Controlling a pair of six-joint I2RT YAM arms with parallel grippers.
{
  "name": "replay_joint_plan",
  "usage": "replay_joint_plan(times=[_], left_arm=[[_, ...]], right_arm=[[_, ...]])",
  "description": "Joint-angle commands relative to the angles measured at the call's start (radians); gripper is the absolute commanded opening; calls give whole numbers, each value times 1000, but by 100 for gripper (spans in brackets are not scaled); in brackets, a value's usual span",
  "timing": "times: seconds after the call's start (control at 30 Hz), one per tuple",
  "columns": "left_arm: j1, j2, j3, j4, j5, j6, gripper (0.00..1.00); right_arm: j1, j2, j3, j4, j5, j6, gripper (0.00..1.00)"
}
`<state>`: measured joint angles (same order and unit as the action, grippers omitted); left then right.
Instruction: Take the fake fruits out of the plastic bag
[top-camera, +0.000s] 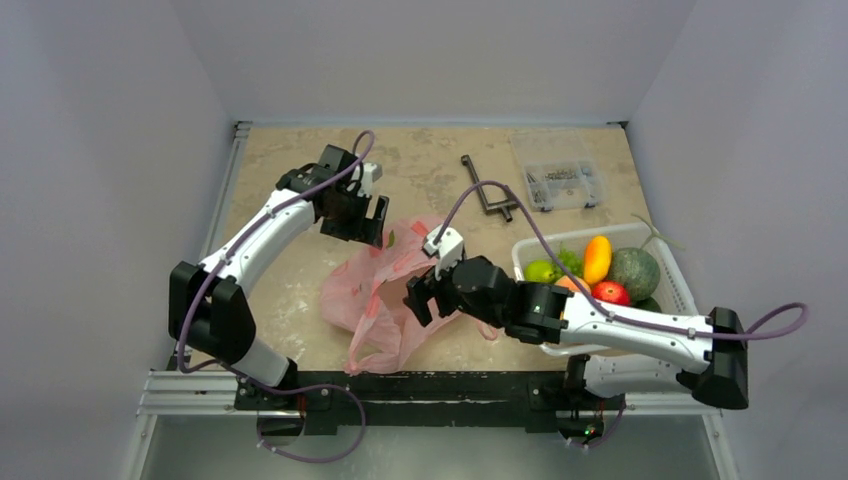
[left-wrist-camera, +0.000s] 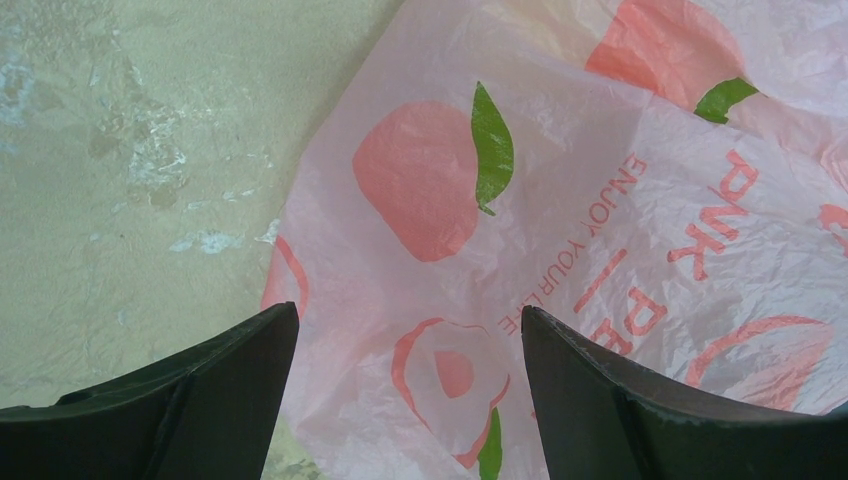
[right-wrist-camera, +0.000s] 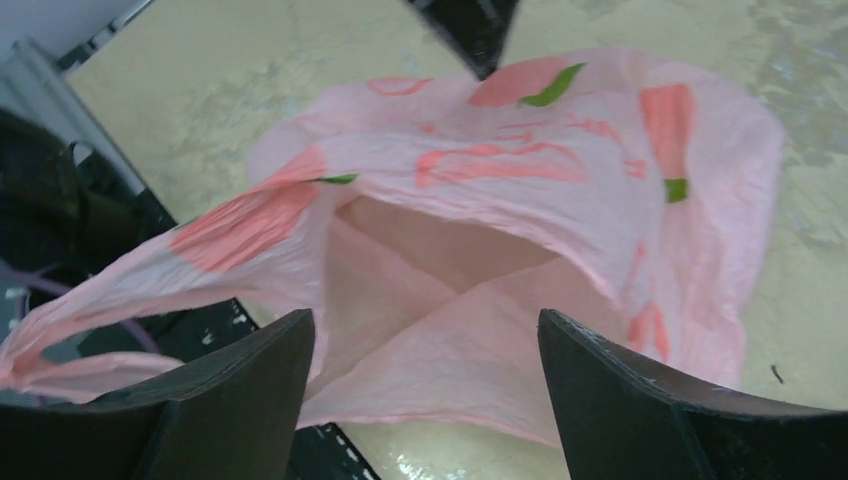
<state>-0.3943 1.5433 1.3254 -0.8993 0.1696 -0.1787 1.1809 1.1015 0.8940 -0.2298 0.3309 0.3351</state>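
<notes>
The pink plastic bag (top-camera: 385, 290) lies crumpled mid-table, its mouth toward the right arm. In the right wrist view the plastic bag (right-wrist-camera: 560, 180) gapes open and no fruit shows inside. My right gripper (top-camera: 425, 300) hangs open at the mouth, its fingers apart over the lower lip (right-wrist-camera: 427, 320). Above the bag's far corner my left gripper (top-camera: 365, 232) is open, with only printed film (left-wrist-camera: 410, 320) between its fingers. The fake fruits sit in the white basket (top-camera: 676, 284): lime-green apple (top-camera: 541, 271), orange fruit (top-camera: 597, 259), melon (top-camera: 634, 273), grapes (top-camera: 570, 260) and a red fruit (top-camera: 611, 293).
A clear small-parts box (top-camera: 556, 183) stands at the back right, with a black metal tool (top-camera: 490, 197) just left of it. The basket sits against the table's right edge beside my right arm. Grey walls close in the table on three sides.
</notes>
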Motion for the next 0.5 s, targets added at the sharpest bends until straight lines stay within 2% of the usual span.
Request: replay_joint_plan(times=[0.0,0.07,0.1,0.13,0.27,0.47], left_arm=[[-3,11,11,6,9,15,82],[-5,14,9,6,7,15,82],[-6,17,9,5,5,16,82],[-7,19,10,4,4,16,83],[-9,33,18,-1,2,18,82],[-9,43,20,39,71,-3,83]], right_arm=[[69,45,48,64,2,-82,74],[73,52,36,64,-5,-66,60],[75,50,19,70,-2,-56,49],[78,46,-1,80,3,-43,46],[118,42,-87,187,35,-12,43],[142,167,-147,323,218,13,42]])
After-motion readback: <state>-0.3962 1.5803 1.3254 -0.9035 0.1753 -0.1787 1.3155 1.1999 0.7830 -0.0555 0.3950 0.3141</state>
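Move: For the right hand, the middle of the plastic bag's open mouth lies about 5 cm ahead, 3 cm to its left and some 16 cm below. The bag's near-left handle is roughly 10 cm to that hand's left and 4 cm back, the right handle about 14 cm to its right and level with it, both near the table. From the left hand, the mouth lies some 11 cm back, 6 cm to the right and 10 cm below. Downward for the most part, the right hand sinks about 5 cm towards the plastic bag's open mouth while easing some 3 cm back and 3 cm left, its approach swing dying out. Its fingers narrow from wide open to under half, with nothing between them, and the wrist turns only about 5 degrees counter-clockwise. The left hand, fingers still wide, settles about a centimetre lower over the bag's far side. ##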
